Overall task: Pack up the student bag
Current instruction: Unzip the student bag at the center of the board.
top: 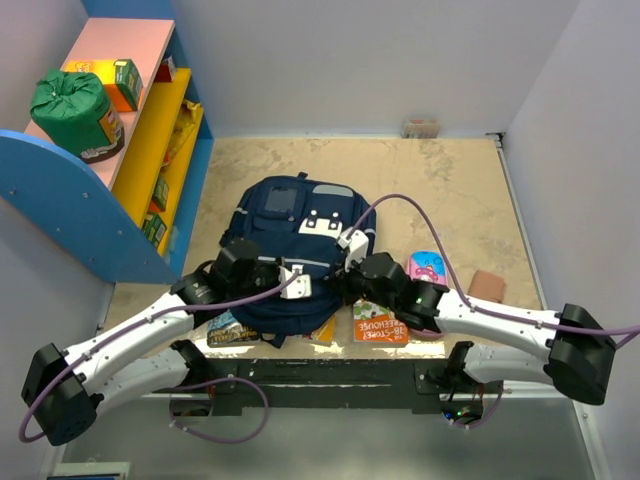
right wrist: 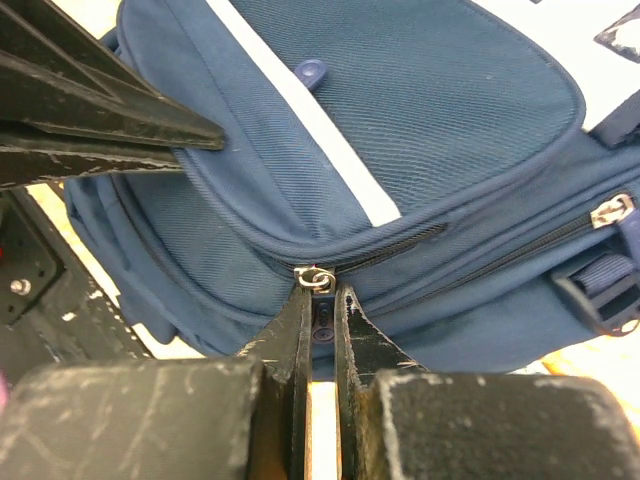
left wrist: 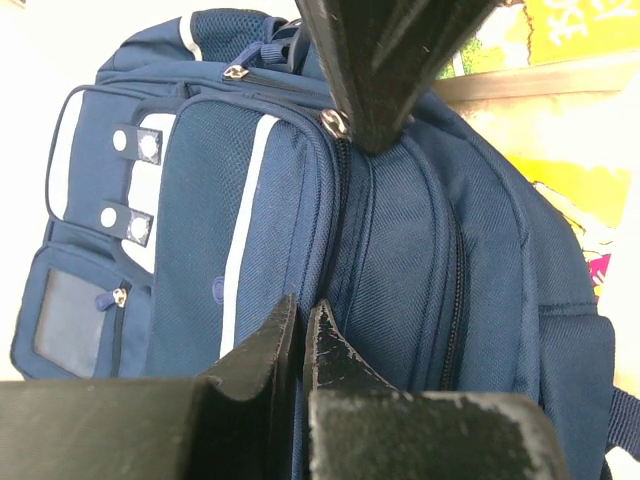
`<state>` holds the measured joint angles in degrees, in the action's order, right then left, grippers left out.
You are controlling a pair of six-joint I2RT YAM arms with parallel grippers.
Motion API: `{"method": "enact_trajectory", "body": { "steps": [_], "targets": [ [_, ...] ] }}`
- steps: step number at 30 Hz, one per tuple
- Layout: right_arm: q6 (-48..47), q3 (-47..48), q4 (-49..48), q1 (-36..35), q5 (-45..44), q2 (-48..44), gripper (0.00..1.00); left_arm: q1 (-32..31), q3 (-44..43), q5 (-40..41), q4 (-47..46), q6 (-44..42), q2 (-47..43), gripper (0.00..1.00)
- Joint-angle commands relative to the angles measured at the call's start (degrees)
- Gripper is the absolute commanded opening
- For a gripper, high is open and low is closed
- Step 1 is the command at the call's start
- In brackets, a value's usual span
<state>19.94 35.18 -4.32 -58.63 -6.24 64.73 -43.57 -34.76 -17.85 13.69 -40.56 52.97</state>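
The navy-blue student bag (top: 295, 235) lies flat in the middle of the table, its front pocket with white patches (left wrist: 140, 190) facing up. My left gripper (left wrist: 301, 325) is at the bag's near left side, shut on a thin fold of its fabric. At the bag's near right side, my right gripper (right wrist: 321, 315) is shut on the dark blue zipper pull (right wrist: 322, 322), just below the silver slider (right wrist: 317, 278). Both grippers are a little apart, in from the bag's near edge (top: 320, 275). The zippers I can see are closed.
Books poke out from under the bag's near edge (top: 232, 328), with an orange one (top: 380, 325) on the right. A pink case (top: 427, 267) and a brown pad (top: 487, 285) lie to the right. A blue and yellow shelf (top: 150, 150) with a green sack (top: 75, 110) stands at the left.
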Motion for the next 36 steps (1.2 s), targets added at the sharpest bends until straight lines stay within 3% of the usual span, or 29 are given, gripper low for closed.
{"method": "enact_trajectory", "body": {
  "steps": [1, 3, 6, 7, 8, 13, 17, 21, 25, 31, 36],
  "targets": [
    [6.2, 1.3, -9.3, -3.4, 4.3, 3.5, 0.0, -1.6, -0.7, -3.4, -8.5, 4.1, 1.3, 0.0],
    [7.3, 4.1, -11.6, -3.7, 5.8, 7.3, 0.0, -2.5, -2.1, -5.3, -8.9, 5.7, 2.3, 0.0],
    [9.0, 5.5, -9.8, -3.6, 2.7, 10.2, 0.0, -2.8, -5.4, -7.2, -6.5, 6.9, 3.5, 0.27],
    [9.9, 5.4, -8.3, -3.6, 1.5, 9.5, 0.0, -2.7, -6.3, -7.0, -4.2, 6.5, 3.7, 0.44],
    [10.5, 4.6, -7.5, -3.5, -2.9, 8.8, 0.0, -2.8, -7.0, -6.0, -3.1, 6.5, 3.7, 0.52],
    [11.7, 3.0, -4.5, -1.7, -8.2, 5.1, 0.0, -1.7, -12.9, -2.1, 8.4, 2.9, 2.6, 0.71],
    [11.0, 4.2, -3.0, -0.4, -9.1, 5.3, 0.0, 2.5, -14.5, 0.3, 18.5, -7.4, 0.6, 0.74],
    [10.7, 5.8, -2.5, 0.2, -8.9, 6.3, 0.0, 15.6, -11.1, -2.5, 24.2, -19.1, -0.2, 0.75],
    [10.7, 6.0, -2.1, 0.4, -8.5, 6.3, 0.0, 24.3, -12.3, -5.8, 25.9, -26.3, 5.7, 0.74],
    [10.9, 6.1, -0.4, 0.5, -9.1, 5.2, 0.0, 27.9, -13.1, -8.9, 28.1, -35.7, 11.4, 0.74],
    [10.9, 6.2, 0.5, 0.9, -9.1, 4.6, 0.0, 27.8, -12.4, -9.7, 24.4, -36.3, 13.1, 0.69]
  ]
}}
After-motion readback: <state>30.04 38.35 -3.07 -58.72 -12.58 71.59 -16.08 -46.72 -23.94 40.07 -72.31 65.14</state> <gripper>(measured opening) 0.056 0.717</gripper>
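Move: From the left gripper, still pinching the student bag's front seam, the left end of the flap seam lies about 13 cm left, 6 cm ahead and some 5 cm lower; the zipper pull is roughly 9 cm right, 1 cm back and level. The white flap patch is about 12 cm ahead and 7 cm right. The right gripper holds the pull between its fingertips; that flap end is some 22 cm to its left and 7 cm ahead. Open the left gripper to let go of the seam and lift clear about 5 cm. Then swing it left and forward over the bag and come down with open fingers at the flap's left end, tipping them some 20 degrees more steeply down. Keep the right gripper shut on the zipper pull: dip about 4 cm and slightly left, ease partly up and forward-right, turning about 10 degrees clockwise, then hold. ##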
